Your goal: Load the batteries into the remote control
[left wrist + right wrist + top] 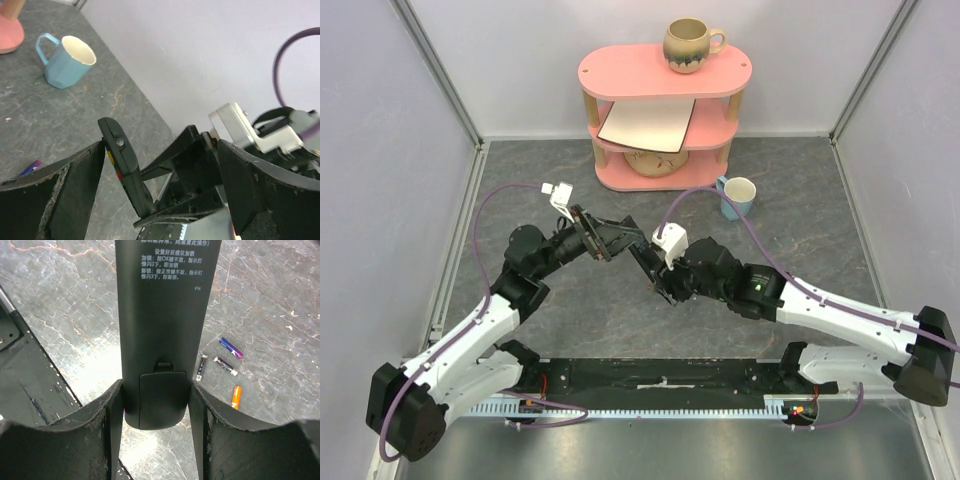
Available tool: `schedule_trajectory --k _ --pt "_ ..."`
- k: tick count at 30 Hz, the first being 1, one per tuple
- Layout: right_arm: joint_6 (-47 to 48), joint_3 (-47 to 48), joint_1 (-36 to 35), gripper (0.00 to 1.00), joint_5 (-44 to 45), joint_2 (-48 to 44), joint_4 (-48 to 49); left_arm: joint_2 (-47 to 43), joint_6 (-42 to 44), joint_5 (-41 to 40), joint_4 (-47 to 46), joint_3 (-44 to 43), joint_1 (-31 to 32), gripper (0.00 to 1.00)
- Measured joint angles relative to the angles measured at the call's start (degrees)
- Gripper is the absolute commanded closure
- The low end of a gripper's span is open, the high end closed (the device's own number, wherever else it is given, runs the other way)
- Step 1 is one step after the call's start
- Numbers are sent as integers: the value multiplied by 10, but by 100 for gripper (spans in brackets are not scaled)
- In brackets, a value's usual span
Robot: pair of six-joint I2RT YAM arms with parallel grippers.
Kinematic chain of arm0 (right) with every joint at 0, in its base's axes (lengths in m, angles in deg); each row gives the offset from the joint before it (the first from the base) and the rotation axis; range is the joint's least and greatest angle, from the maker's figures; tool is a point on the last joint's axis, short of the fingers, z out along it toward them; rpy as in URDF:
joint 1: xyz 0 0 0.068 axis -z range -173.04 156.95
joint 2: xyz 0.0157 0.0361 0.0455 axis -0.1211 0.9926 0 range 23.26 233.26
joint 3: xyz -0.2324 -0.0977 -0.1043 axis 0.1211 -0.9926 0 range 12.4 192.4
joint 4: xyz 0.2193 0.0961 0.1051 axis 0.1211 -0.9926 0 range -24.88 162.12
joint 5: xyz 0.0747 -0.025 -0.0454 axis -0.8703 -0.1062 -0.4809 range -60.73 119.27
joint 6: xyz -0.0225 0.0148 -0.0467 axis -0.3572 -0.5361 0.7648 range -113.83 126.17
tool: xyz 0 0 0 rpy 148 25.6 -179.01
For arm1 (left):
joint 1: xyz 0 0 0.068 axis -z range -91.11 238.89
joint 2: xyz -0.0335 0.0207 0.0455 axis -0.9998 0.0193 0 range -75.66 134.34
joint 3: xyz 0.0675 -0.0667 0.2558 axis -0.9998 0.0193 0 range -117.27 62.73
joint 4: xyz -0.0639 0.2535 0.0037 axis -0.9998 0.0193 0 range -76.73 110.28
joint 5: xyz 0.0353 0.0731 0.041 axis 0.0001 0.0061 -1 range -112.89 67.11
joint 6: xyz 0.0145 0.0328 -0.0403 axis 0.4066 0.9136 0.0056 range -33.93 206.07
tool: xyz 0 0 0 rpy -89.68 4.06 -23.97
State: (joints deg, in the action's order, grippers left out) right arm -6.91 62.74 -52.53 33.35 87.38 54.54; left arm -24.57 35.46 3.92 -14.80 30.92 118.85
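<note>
My right gripper (156, 407) is shut on the lower end of the black remote control (165, 315). The remote's back faces this camera, and its battery cover (162, 395) is closed. Several batteries lie on the grey table beside it: a blue-purple one (230, 347), two dark ones (225, 366) (201, 367) and an orange one (236, 396). My left gripper (160, 165) is wide open around the remote's (122, 160) other end, with the remote edge-on by its left finger (75, 190). In the top view both grippers (605, 238) (645, 262) meet above the table's middle, with the remote (625, 243) between them.
A pink shelf (660, 70) stands at the back, with a brown mug (690, 45) on top and a board and a bowl on the shelves below. A blue mug (737, 196) (67, 61) stands in front of it on the right. A black rail (660, 380) runs along the near edge.
</note>
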Motion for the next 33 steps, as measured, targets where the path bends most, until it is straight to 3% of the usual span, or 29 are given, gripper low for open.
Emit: schedule_trajectory --k 6,10,17,22,28,29,31,32,33 --pt "3 24 -31 100 65 20 -14 18 49 -36 89 -28 21 5" --pt "1 35 -40 100 96 23 -14 20 62 -57 133 -28 26 18" --pt "-4 52 -62 100 136 41 -10 33 64 -83 140 -20 52 30" --pt "-4 61 -78 100 159 63 -9 60 66 -104 141 -21 83 46" --pt "-4 62 -84 100 177 70 -11 70 67 -127 143 -23 94 50" --pt "-4 62 -85 100 180 70 -11 70 67 -130 143 -23 95 54" --pt "-3 62 -87 100 185 70 -11 70 68 -134 144 -24 95 74" --pt "-4 62 -87 100 185 71 -11 70 63 -129 139 -24 95 94" --pt "-4 62 -87 100 187 74 -10 70 63 -130 137 -28 99 98"
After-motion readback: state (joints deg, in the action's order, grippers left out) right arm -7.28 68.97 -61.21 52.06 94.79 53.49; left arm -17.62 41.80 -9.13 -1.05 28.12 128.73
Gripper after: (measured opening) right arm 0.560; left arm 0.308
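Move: The remote's middle lies some 11 cm below the open left hand, about 7 cm to its right and 1 cm back. The right gripper holding its battery-cover end is roughly 9 cm right, 5 cm back and 14 cm below the left hand. From the right hand, the remote's middle is about 4 cm ahead, 2 cm left and 4 cm up. The loose batteries lie on the table some 6 cm ahead of the right hand, about level sideways and 15 cm below. The remote stays pinched at its cover end by the right hand, which eases about 2 cm left and slightly forward while tipping its fingers up a little. Towards the remote's free head end the left hand sinks about 8 cm and goes some 3 cm right, fingers dipping roughly 15 degrees, then closing from wide open to about a third around the head's two faces. ##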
